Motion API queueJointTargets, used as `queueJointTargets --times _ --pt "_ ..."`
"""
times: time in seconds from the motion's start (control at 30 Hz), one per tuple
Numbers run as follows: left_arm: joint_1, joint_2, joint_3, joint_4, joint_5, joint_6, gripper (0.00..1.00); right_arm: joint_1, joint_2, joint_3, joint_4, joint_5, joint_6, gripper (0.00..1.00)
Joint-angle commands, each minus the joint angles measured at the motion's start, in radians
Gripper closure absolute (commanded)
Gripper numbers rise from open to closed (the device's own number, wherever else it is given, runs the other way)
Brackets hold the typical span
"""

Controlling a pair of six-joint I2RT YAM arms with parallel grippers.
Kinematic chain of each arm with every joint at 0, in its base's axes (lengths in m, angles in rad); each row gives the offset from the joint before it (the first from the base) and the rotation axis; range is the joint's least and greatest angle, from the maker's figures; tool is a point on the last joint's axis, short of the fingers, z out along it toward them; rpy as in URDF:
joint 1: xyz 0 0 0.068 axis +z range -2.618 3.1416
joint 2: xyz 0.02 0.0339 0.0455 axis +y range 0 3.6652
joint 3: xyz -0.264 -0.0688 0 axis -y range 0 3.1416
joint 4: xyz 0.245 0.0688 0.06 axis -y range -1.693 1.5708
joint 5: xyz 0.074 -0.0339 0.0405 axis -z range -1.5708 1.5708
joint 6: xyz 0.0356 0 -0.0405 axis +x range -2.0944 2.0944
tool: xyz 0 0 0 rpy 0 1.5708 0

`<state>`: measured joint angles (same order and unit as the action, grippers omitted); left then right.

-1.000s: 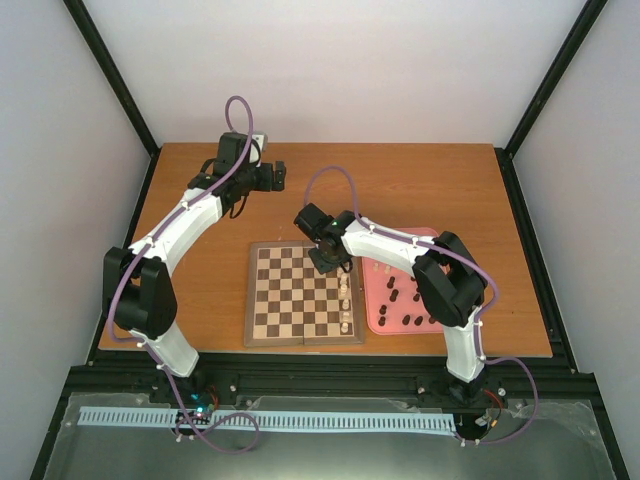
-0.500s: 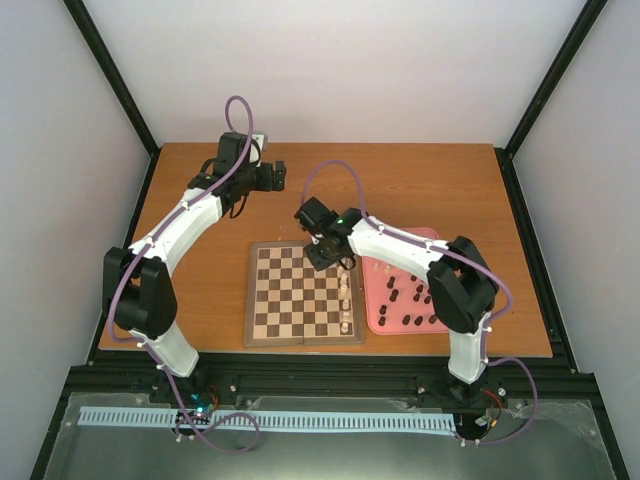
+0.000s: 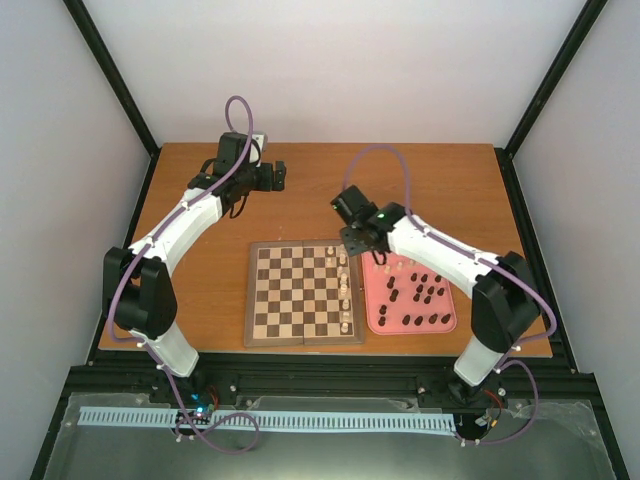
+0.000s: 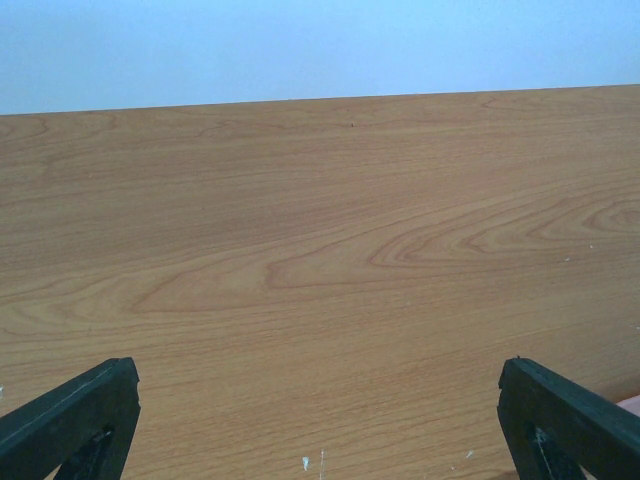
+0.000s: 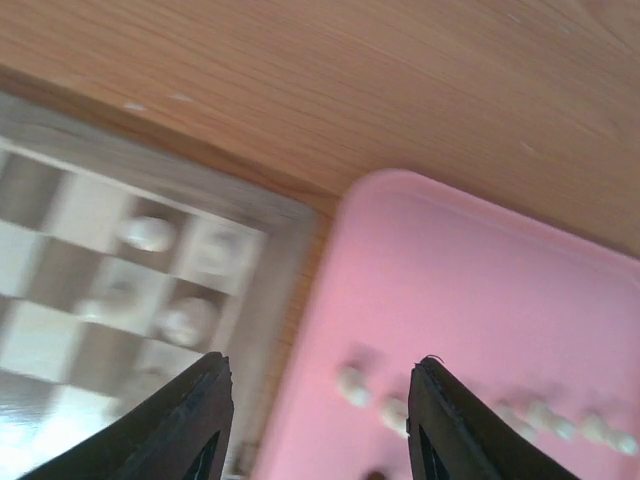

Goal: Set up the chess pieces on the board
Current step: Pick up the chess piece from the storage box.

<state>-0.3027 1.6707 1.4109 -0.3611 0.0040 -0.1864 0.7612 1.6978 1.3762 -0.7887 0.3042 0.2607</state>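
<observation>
The board (image 3: 285, 300) lies in the middle of the table, with cream chess pieces (image 3: 345, 298) in its two right-hand files. My right gripper (image 3: 358, 248) hovers over the board's far right corner and the pink tray's edge. In the right wrist view its gripper (image 5: 320, 400) is open and empty. Blurred cream pieces (image 5: 148, 233) stand on the board (image 5: 60, 330) to its left, and small cream pieces (image 5: 352, 384) lie in the tray (image 5: 480, 290). My left gripper (image 3: 281, 176) is open over bare table (image 4: 320, 260), far from the board.
The pink tray (image 3: 450, 322) right of the board holds several dark pieces (image 3: 415, 295) and a few cream ones (image 3: 396, 268) near its far edge. Black frame posts and grey walls enclose the table.
My right arm has swung right, from over the board's far squares to the board's corner by the tray. Its jaws have opened. The left arm has not moved.
</observation>
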Motion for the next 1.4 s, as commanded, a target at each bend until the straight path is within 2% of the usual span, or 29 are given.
queueJointTargets --times 0.0,0.2,0.47,1.37 --pt "0.008 -0.001 0.034 -0.005 0.005 -0.006 0.0 -0.097 -0.069 -0.1 0.012 0.03 0.022 0.51" --pt "0.008 -0.001 0.034 -0.007 0.004 -0.007 0.0 -0.137 -0.029 -0.191 0.06 -0.044 0.009 0.53" --pt "0.008 -0.005 0.032 -0.005 0.002 -0.008 0.0 -0.155 0.044 -0.229 0.118 -0.129 -0.009 0.56" --pt "0.007 0.02 0.041 -0.009 -0.005 -0.008 0.0 -0.185 0.098 -0.264 0.148 -0.168 -0.015 0.73"
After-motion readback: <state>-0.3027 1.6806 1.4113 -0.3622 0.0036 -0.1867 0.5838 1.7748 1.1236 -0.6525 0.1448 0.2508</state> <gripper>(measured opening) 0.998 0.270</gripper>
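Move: The white pawn nearest the tray's left edge stands about 6 cm to the right hand's right, 2 cm nearer the base and 12 cm below. From that pawn, the next white one is some 3 cm farther right and 1 cm nearer the base; the just-placed pawn on the board is about 12 cm left, level with it. From the left hand, the target lies roughly 27 cm right, 16 cm back and 20 cm below. Sideways first, the right hand sweeps about 7 cm to its right, off the chessboard and over the pink tray's left edge, already sinking. It then goes down to the leftmost white pawn, some 10 cm in all, easing near the bottom. The fingers tip about 15 degrees nearer to vertical and narrow from half to roughly a quarter open, ending either side of the pawn, still clear of it. ##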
